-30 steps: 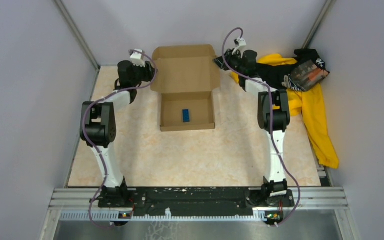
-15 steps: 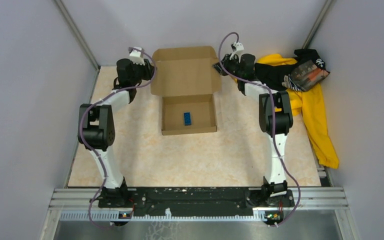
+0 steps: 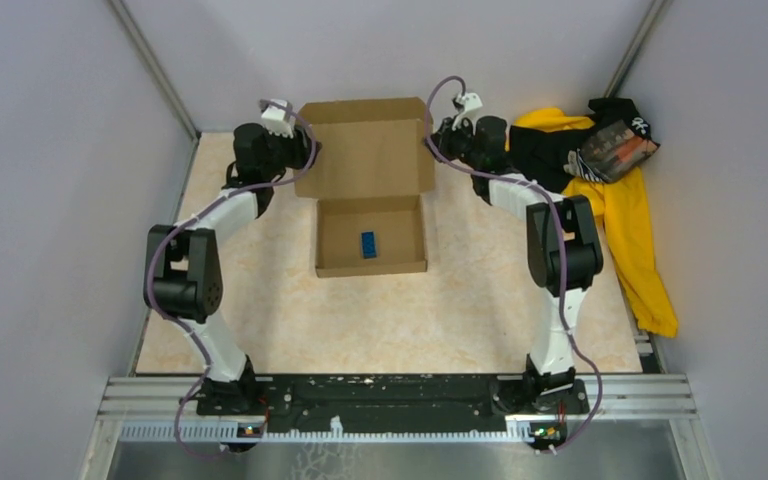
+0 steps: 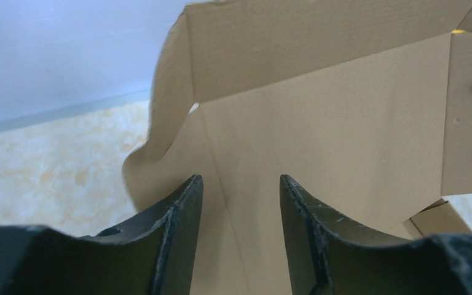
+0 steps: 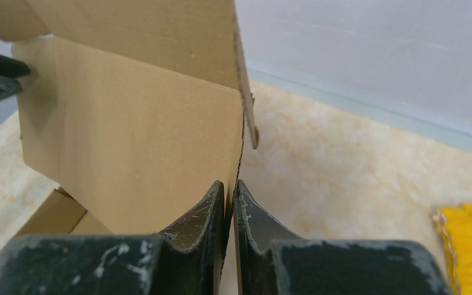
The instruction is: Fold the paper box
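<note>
The paper box [image 3: 370, 160] is plain brown cardboard at the back middle of the table, with its lid raised behind the shallow tray. A small blue block [image 3: 368, 244] lies in the tray. My left gripper [image 3: 307, 153] is at the lid's left edge. In the left wrist view [image 4: 239, 187] it is open, with the lid's panel [image 4: 344, 123] showing flat between the fingers. My right gripper [image 3: 431, 143] is at the lid's right edge. In the right wrist view [image 5: 230, 187] it is shut on the edge of the lid [image 5: 129, 135].
A yellow-and-black cloth pile [image 3: 615, 190] lies at the back right, just beyond my right arm; a corner of it shows in the right wrist view [image 5: 467, 246]. Grey walls close in the back and both sides. The arm bases' rail [image 3: 390, 395] runs along the near edge.
The lid is still raised behind the tray. The right gripper has moved slightly toward the near edge, and the box has slid slightly that way too.
</note>
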`<state>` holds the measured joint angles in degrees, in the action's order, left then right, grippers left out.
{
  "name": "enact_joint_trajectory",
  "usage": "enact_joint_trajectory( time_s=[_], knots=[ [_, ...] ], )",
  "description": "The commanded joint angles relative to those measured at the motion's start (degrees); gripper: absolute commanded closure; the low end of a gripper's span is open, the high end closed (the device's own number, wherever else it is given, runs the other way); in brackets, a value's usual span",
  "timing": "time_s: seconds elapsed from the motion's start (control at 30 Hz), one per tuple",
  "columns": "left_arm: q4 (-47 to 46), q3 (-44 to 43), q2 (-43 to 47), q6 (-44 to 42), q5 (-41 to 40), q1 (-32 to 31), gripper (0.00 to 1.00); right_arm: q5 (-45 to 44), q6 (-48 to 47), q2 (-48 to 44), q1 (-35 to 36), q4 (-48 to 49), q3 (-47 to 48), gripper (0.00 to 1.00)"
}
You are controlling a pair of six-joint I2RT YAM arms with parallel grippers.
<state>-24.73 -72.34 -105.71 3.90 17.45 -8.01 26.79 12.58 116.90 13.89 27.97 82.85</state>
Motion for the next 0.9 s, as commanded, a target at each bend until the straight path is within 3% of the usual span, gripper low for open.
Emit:
enact_joint_trajectory(
  time_s=[0.0,0.23,0.47,0.7,0.87],
  knots=[
    [1.3,3.6,8.7,1.0,-1.7,-0.1,0.42,-3.4,-3.2,-8.8,1.2,4.0,-6.4,0.90],
    [5.3,8.3,20.2,3.1,-2.3,-0.2,0.32,-5.3,-4.6,-18.6,1.8,5.9,-17.9,0.92],
    [16.5,10.1,25.3,3.3,-5.8,-0.1,0.21,-6.0,-7.6,-27.3,2.2,5.0,-26.0,0.93],
    [13.8,20.7,32.5,3.7,-7.5,0.1,0.14,-5.3,-11.8,-33.6,2.2,3.7,-31.6,0.93],
    [10.1,22.6,32.9,3.0,-7.6,0.2,0.11,-3.6,-12.3,-34.2,2.2,3.8,-32.5,0.93]
  ],
)
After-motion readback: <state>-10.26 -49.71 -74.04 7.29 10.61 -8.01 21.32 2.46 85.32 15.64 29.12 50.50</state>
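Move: The box lid stands raised at about hand height, its middle some 15 cm to the left of the right hand and level with it fore and aft; the right fingers already pinch its right edge. From that hand the open tray lies about 13 cm back, 13 cm left and 17 cm down, and the blue block in it about 14 cm back, 14 cm left. From the left hand, the lid's middle is roughly 12 cm to the right and the tray about 13 cm back, 12 cm right and 17 cm down. The lid's right edge, still pinched in the right fingers, is drawn back towards the tray by about 13 cm, drifting right and slightly up as the wrist tilts a little. Off the lid's left side the left hand backs away about as far and a little leftward, arching up some 10 cm and down again, its fingers spreading from half to nearly wide open. ##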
